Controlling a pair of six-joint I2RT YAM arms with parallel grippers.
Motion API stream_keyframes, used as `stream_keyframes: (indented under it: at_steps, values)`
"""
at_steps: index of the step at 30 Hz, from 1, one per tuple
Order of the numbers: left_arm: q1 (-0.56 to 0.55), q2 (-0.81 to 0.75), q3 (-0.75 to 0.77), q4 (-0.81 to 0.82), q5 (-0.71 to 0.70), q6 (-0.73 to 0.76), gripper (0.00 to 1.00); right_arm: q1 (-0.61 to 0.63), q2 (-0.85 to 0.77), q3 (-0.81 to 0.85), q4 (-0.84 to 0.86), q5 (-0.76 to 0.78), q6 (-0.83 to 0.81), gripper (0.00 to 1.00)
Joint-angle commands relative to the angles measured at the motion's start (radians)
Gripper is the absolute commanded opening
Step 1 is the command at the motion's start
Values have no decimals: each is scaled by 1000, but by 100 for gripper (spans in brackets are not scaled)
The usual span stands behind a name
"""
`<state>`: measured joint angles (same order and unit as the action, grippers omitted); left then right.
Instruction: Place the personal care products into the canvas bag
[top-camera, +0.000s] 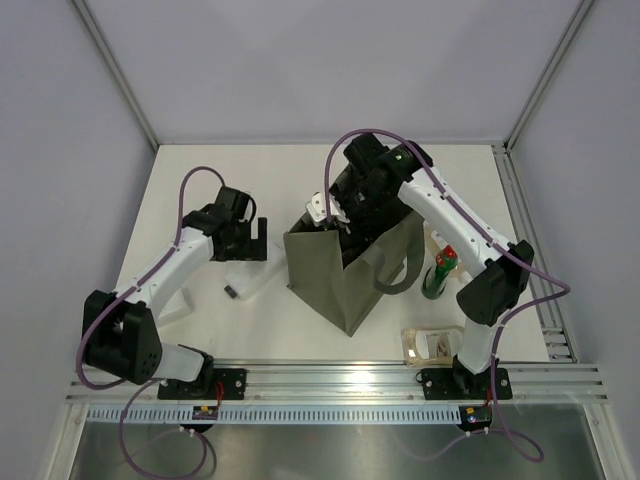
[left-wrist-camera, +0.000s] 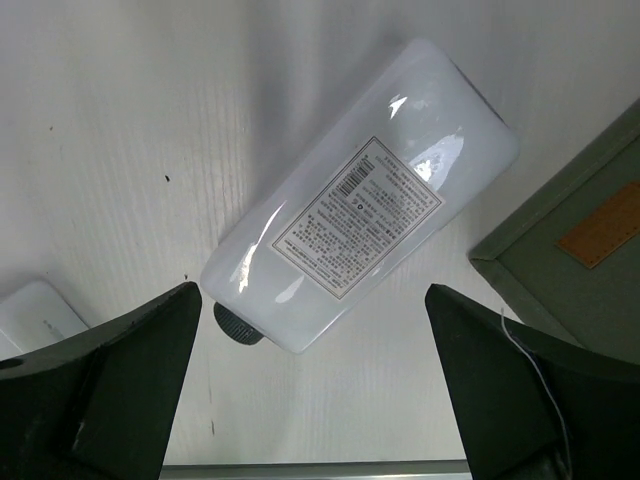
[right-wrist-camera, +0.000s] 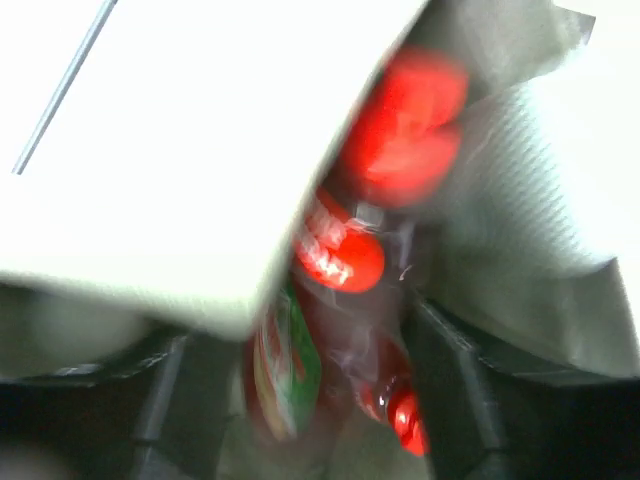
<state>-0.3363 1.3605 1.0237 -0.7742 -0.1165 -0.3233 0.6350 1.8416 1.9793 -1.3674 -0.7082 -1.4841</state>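
Observation:
The canvas bag (top-camera: 340, 280) stands open at the table's middle. My right gripper (top-camera: 350, 215) is over its mouth and reaches in. In the blurred right wrist view it (right-wrist-camera: 320, 400) is opening over two red bottles (right-wrist-camera: 335, 260) wrapped together in clear film, with bag fabric (right-wrist-camera: 520, 250) around them. A white bottle with a grey cap (left-wrist-camera: 360, 210) lies flat on the table left of the bag (left-wrist-camera: 580, 250). My left gripper (left-wrist-camera: 320, 400) hangs open above it, empty; the top view shows it too (top-camera: 245, 245). A dark green red-capped bottle (top-camera: 440, 270) stands right of the bag. A beige pouch (top-camera: 430, 343) lies near the right base.
A small white object (left-wrist-camera: 35, 315) lies on the table left of the white bottle. The bag's handle (top-camera: 400, 270) hangs toward the green bottle. A metal rail (top-camera: 330, 375) runs along the near edge.

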Motion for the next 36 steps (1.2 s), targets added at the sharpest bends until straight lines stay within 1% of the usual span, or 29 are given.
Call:
stream_keyframes:
  at_steps: [1, 2, 3, 5, 11, 13, 15, 16, 18, 21, 23, 26, 27, 28, 29, 31, 32, 34, 35, 36]
  values:
    - [5, 52, 76, -16, 15, 87, 99, 14, -12, 24, -128, -36, 2, 81]
    - [5, 90, 100, -26, 38, 99, 99, 12, -12, 29, -122, -21, 16, 84]
    - [5, 109, 113, -33, 52, 124, 99, 12, -15, 33, -118, -8, 24, 92]
    - [5, 171, 145, -49, 83, 142, 99, -3, -16, 55, -122, 16, 24, 100]
    - [5, 319, 222, -76, 110, 205, 99, -81, -10, 162, -223, -37, -4, 100]
    - [10, 380, 257, -77, 156, 222, 99, -116, -7, 187, -260, -63, -11, 99]
    - [11, 422, 280, -89, 201, 246, 99, -145, -13, 187, -266, -79, -1, 99]
    - [11, 466, 297, -97, 236, 256, 99, -155, -18, 176, -265, -91, 2, 100]
    - [11, 509, 309, -120, 241, 268, 99, -170, -28, 168, -265, -103, 7, 99]
    - [11, 571, 312, -140, 195, 253, 99, -202, -31, 170, -265, -126, 27, 100]
    - [11, 604, 315, -155, 151, 236, 99, -227, -25, 194, -265, -154, 54, 99]
    - [11, 630, 317, -155, 121, 193, 98, -254, -2, 242, -266, -188, 97, 100]
    - [11, 638, 320, -158, 109, 163, 97, -261, 11, 272, -266, -206, 111, 99]
    - [13, 649, 325, -165, 83, 150, 93, -268, 19, 289, -266, -215, 136, 100]
    - [11, 672, 337, -178, 49, 121, 83, -279, 31, 305, -265, -227, 151, 99]
    - [13, 698, 346, -186, 22, 101, 74, -291, 44, 355, -265, -257, 192, 99]
    - [13, 706, 345, -182, 11, 86, 54, -305, 51, 371, -266, -270, 202, 100]
    - [22, 694, 339, -157, -3, 67, 17, -319, 54, 406, -251, -303, 252, 99]
    - [29, 678, 332, -142, -2, 47, 1, -337, 54, 414, -236, -310, 281, 100]
    - [49, 630, 313, -125, 6, 41, 0, -346, 53, 423, -199, -327, 310, 99]
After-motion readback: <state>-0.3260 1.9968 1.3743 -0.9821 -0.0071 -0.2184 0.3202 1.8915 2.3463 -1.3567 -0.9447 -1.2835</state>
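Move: The white bottle lies flat almost under the left hand, about 9 cm below, 3 cm to its right and 1 cm back, its cap pointing back and left. The canvas bag's middle is 24 cm to the left hand's right and level with it in reach. The right hand is inside the bag's mouth, the bag's middle some 12 cm below, 5 cm right and 1 cm back; the green bottle stands about 24 cm to its right, 5 cm back and 16 cm lower. The left fingers end up closing partway on the base-end half of the white bottle, gripping it from both sides after the open hand sinks about 9 cm, easing forward and right and then partly back while tilting some 30 degrees towards straight down. Meanwhile the right fingers open the rest of the way, let go of the red bottle in the canvas bag, and the hand climbs out about 11 cm, also going forward and right. ##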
